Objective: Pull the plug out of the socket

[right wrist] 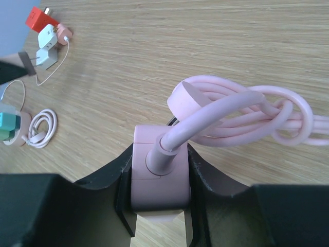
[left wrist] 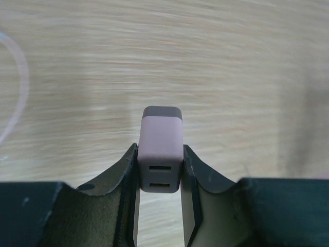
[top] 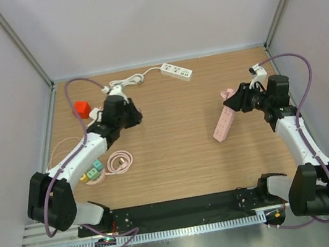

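A mauve plug (left wrist: 161, 146), a small block with two slots on its near face, sits between the fingers of my left gripper (left wrist: 160, 172), which is shut on it above bare wood. In the top view this left gripper (top: 130, 114) hovers at the table's left and hides the plug. Far to the right, the pink socket strip (top: 221, 124) is tilted, and my right gripper (top: 239, 103) is shut on its cable end. The right wrist view shows the strip's end (right wrist: 158, 177) clamped between the right gripper (right wrist: 158, 206) fingers, its pink cord (right wrist: 247, 113) knotted in a bundle beyond. Plug and strip are well apart.
A white power strip (top: 176, 71) with its cord lies at the back. A red adapter (top: 81, 108) sits at the left. A coiled pink cable (top: 120, 162) and small teal and yellow adapters (top: 91, 171) lie near the left arm. Walls enclose three sides.
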`<action>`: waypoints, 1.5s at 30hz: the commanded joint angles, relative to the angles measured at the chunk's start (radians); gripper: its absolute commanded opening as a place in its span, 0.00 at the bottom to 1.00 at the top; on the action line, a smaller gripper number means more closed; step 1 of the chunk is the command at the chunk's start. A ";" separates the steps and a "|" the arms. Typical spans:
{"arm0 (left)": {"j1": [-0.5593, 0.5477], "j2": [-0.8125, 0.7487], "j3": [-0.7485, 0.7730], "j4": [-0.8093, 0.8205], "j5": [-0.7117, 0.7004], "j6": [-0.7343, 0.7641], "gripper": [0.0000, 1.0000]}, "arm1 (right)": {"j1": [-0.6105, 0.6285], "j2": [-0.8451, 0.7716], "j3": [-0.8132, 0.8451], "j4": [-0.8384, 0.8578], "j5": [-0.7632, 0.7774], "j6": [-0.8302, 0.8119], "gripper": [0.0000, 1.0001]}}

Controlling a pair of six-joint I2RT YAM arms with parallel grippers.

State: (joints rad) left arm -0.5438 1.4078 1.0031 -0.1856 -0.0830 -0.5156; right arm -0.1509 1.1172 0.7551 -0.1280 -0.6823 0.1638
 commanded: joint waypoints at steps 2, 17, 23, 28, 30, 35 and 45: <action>0.207 -0.047 -0.095 0.066 0.115 -0.185 0.00 | -0.007 -0.036 0.033 0.100 -0.074 -0.032 0.01; 0.582 0.261 0.048 -0.034 0.270 -0.120 0.00 | -0.018 -0.020 0.035 0.102 -0.095 -0.030 0.01; 0.602 0.342 0.094 -0.052 0.293 -0.110 0.04 | -0.022 -0.017 0.036 0.103 -0.103 -0.032 0.01; 0.602 0.365 0.100 -0.057 0.313 -0.110 0.18 | -0.029 -0.016 0.038 0.102 -0.112 -0.032 0.01; 0.602 0.365 0.101 -0.061 0.307 -0.110 0.30 | -0.032 -0.014 0.038 0.103 -0.114 -0.030 0.01; 0.604 0.339 0.117 -0.098 0.272 -0.104 0.56 | -0.036 -0.017 0.036 0.105 -0.123 -0.027 0.01; 0.604 0.143 0.143 -0.175 0.207 -0.026 0.93 | -0.042 -0.008 0.036 0.113 -0.126 -0.015 0.01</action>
State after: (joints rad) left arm 0.0540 1.6741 1.0981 -0.3458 0.1493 -0.5850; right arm -0.1875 1.1179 0.7551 -0.1276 -0.7715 0.1524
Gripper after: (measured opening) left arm 0.913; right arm 0.387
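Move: The left hand already holds the pulled plug. The bare table spot it goes to lies about 18 cm left, 6 cm ahead and 13 cm below. From that spot, the white cube is some 6 cm left and 1 cm farther out, the white adapter 5 cm left and 7 cm out, the salmon charger 9 cm out and 1 cm left. From the right hand the spot is roughly 63 cm left, 6 cm ahead, 15 cm below. Sweeping quickly left and down, and somewhat forward, the left hand carries the plug about 18 cm left and 12 cm down to the bare table beside the white cube, turning counter-clockwise and tipping its fingers downward by some 25 degrees. There it pauses, spreads its fingers wide to let go of the plug, and backs up clear of it. ##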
